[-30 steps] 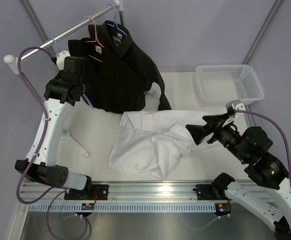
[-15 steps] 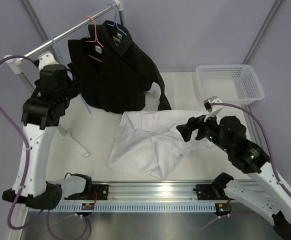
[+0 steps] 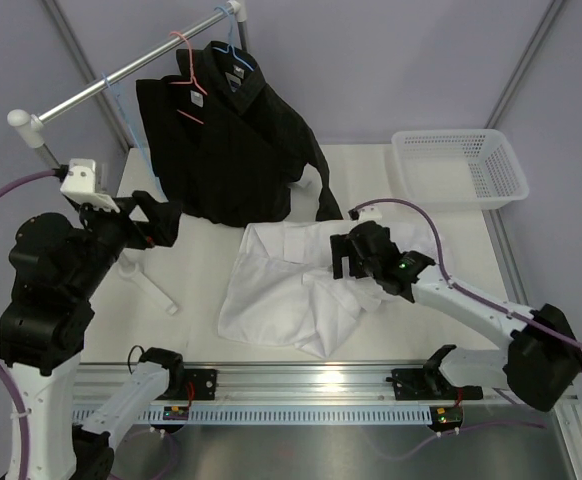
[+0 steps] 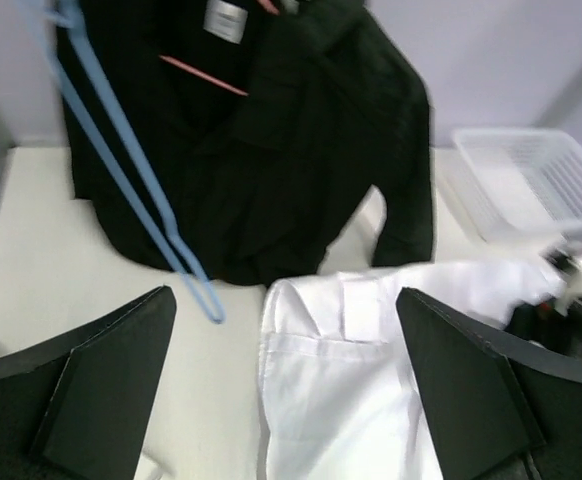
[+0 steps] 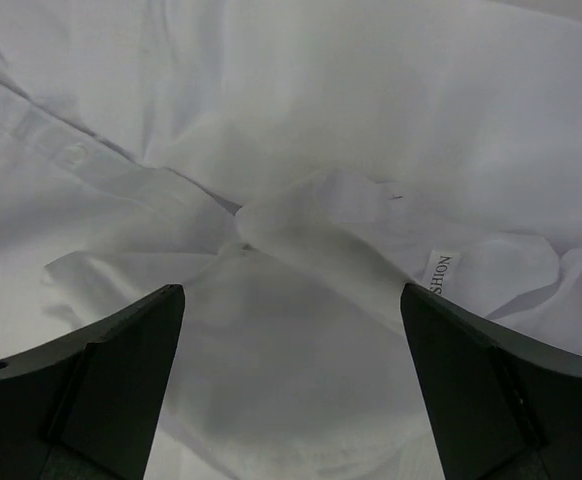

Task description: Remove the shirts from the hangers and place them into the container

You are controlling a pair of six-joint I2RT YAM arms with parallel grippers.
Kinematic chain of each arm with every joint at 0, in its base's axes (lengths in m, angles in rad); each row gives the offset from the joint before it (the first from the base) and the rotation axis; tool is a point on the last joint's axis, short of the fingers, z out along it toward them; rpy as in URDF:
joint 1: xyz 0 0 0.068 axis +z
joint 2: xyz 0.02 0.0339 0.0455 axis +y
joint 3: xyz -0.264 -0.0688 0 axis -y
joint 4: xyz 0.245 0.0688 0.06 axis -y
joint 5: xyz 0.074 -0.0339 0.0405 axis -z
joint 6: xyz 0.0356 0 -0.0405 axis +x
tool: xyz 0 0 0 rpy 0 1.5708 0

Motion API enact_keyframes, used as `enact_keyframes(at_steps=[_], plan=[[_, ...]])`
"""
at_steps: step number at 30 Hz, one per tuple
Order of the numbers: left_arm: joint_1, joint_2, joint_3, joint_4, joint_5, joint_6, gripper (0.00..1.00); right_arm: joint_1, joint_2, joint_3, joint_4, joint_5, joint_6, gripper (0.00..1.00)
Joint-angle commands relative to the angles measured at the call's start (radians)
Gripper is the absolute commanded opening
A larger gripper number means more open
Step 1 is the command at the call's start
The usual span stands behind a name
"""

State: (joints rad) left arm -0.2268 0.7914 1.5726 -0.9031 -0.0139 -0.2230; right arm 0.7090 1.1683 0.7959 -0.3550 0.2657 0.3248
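A white shirt [image 3: 289, 288] lies crumpled on the table, off any hanger. Two black shirts [image 3: 233, 150] hang from the rail on a pink-red hanger [image 3: 185, 58] and a light blue hanger [image 3: 233, 42]. An empty light blue hanger [image 4: 200, 285] dangles at their left. My left gripper [image 3: 161, 220] is open in the air, left of the black shirts, holding nothing [image 4: 283, 295]. My right gripper [image 3: 343, 255] is open just above the white shirt's folds [image 5: 291, 290], jaws either side of a raised ridge of cloth. The white mesh container [image 3: 461, 165] stands at the back right.
The silver rail [image 3: 121, 75] slants across the back left, its white foot [image 3: 153, 287] on the table near my left arm. A black sleeve [image 3: 323, 195] hangs down to the table beside the white shirt's collar [image 4: 361, 305].
My left gripper has opened and pulled back and up from the blue hanger at the rail. My right arm has swung left and lowered over the white shirt.
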Motion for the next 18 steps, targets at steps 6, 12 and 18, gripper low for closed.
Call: enact_keyframes(at_steps=[6,12,18], plan=[[0.0,-0.031,-0.244,0.289,0.445,0.071,0.99,0.01,0.339,-0.023,0.198,0.046,0.227,0.99],[-0.002,-0.055,-0.423,0.486,0.518,0.034,0.99,0.01,0.533,-0.011,0.249,0.032,0.338,0.99],[-0.002,-0.069,-0.526,0.552,0.522,0.04,0.99,0.01,0.611,-0.063,0.318,0.018,0.419,0.71]])
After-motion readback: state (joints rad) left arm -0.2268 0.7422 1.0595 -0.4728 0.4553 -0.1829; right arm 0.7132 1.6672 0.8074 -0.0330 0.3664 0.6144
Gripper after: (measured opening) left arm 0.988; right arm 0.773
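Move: The right hand hovers low over the spread white shirt: the collar fold it will pinch is about 4 cm ahead, 3 cm to its left and 12 cm below. From there the dark sleeve end lies some 14 cm farther out, and the white container about 24 cm farther out and 28 cm right. For the left hand that fold is roughly 11 cm ahead, 24 cm right and 43 cm down; the black shirts hang about 26 cm ahead, 5 cm right and 16 cm lower. Down first, about 11 cm, the open right hand sinks onto the white shirt, then skims forward and left at cloth level, pushing the fabric along while its fingers start closing around the collar fold. The left hand, wide open, swings right and down from the rail and the emptied blue hanger towards the white shirt, turning some 25 degrees clockwise. ##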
